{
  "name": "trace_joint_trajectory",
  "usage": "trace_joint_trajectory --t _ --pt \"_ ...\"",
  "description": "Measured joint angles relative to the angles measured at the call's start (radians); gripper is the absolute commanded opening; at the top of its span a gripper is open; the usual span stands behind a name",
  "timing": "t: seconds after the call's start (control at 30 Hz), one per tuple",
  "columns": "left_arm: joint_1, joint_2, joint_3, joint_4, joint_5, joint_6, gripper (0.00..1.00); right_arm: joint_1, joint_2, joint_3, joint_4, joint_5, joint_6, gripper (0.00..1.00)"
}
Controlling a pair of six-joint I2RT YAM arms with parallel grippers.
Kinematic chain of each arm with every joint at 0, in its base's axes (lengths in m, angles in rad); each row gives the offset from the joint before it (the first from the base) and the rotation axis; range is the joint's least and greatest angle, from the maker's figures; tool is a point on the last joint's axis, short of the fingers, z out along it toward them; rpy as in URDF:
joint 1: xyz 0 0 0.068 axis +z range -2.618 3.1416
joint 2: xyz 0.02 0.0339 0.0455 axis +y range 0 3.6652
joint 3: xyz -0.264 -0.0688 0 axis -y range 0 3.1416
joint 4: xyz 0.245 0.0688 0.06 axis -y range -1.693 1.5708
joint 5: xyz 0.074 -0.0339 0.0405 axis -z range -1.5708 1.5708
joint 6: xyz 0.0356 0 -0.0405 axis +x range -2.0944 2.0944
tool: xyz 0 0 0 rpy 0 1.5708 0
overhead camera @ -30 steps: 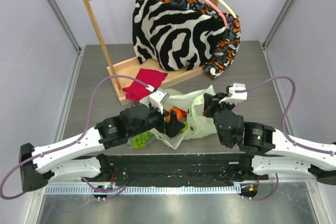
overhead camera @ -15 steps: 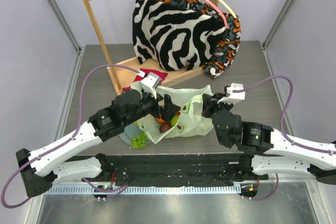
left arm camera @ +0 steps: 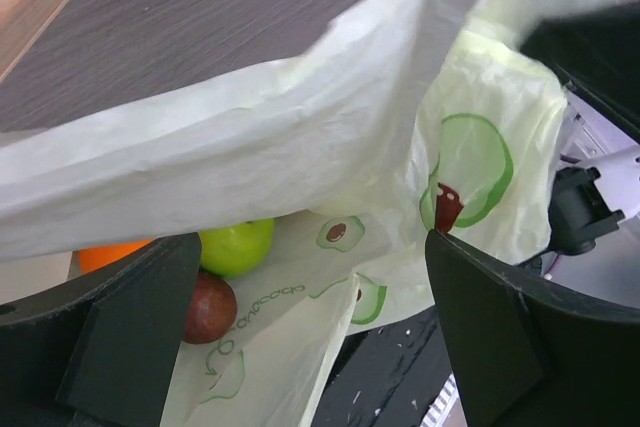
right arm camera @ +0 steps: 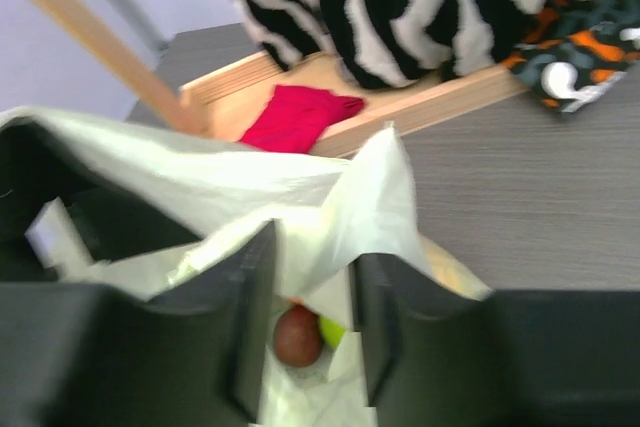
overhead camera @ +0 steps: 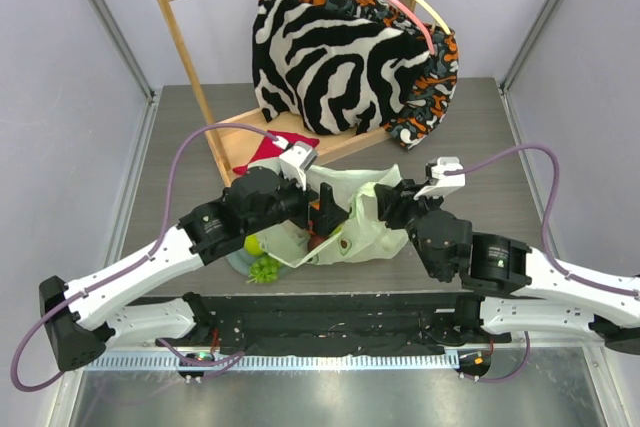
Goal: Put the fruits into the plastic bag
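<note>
The pale-green plastic bag (overhead camera: 365, 232) lies between my two grippers, its mouth held up. My right gripper (overhead camera: 384, 203) is opening at the bag's upper edge (right arm camera: 345, 212). My left gripper (overhead camera: 323, 213) is open and empty at the bag's mouth (left arm camera: 312, 277). Inside the bag I see a green apple (left arm camera: 236, 245), a dark red fruit (left arm camera: 209, 307) and an orange (left arm camera: 108, 253). The red fruit (right arm camera: 298, 335) also shows in the right wrist view. A green grape bunch (overhead camera: 265, 269) and a yellow-green fruit (overhead camera: 252, 244) sit on the grey-green plate (overhead camera: 235, 261), left of the bag.
A wooden rack (overhead camera: 188, 42) with zebra-striped fabric (overhead camera: 330, 67) and patterned cloth stands at the back. A red cloth (overhead camera: 268, 154) lies on its base, just behind the bag. The table's near edge runs just in front of the bag.
My left gripper held an orange over the bag one second ago; now it is open and the orange lies inside. The bag's mouth has shifted slightly with my right gripper.
</note>
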Motion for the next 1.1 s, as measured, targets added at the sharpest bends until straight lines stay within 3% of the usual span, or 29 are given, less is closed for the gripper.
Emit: trace_joint_trajectory --t 0.13,0.43,0.7,1.1 --pt "0.029 0.026 0.0 0.002 0.0 -0.034 1.0 -0.001 -0.062 0.0 0.011 -0.137 -0.042 0.59" --pt "0.043 0.064 0.0 0.009 0.005 -0.066 1.0 0.0 -0.015 0.0 0.053 -0.427 -0.082 0.59" --pt "0.072 0.065 0.0 0.009 0.008 -0.068 1.0 0.008 0.018 -0.001 0.076 -0.563 -0.131 0.71" --pt "0.147 0.124 0.01 0.016 0.052 -0.116 1.0 0.047 0.026 -0.009 0.055 -0.686 -0.164 0.75"
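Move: Inside the bag's mouth, the wide-open left fingers have the far rim about 5 cm ahead, 2 cm to the right and 3 cm lower; the orange lies some 4 cm ahead and 5 cm left, the dark red fruit 3 cm back and 4 cm left, both roughly 20 cm below. From the right hand, the near rim is about 8 cm back, 11 cm left and 10 cm down, the dark red fruit 3 cm back, 13 cm left and 25 cm below. Opening its already parted fingers much wider, the right hand comes free of the bag's right-hand rim and swings left and back about 13 cm towards the near rim, turning some 45 degrees counter-clockwise. The left hand, still wide open among the bag's film, goes forward about 5 cm and sinks 3 cm towards the far rim, its fingers tipping slightly down. ##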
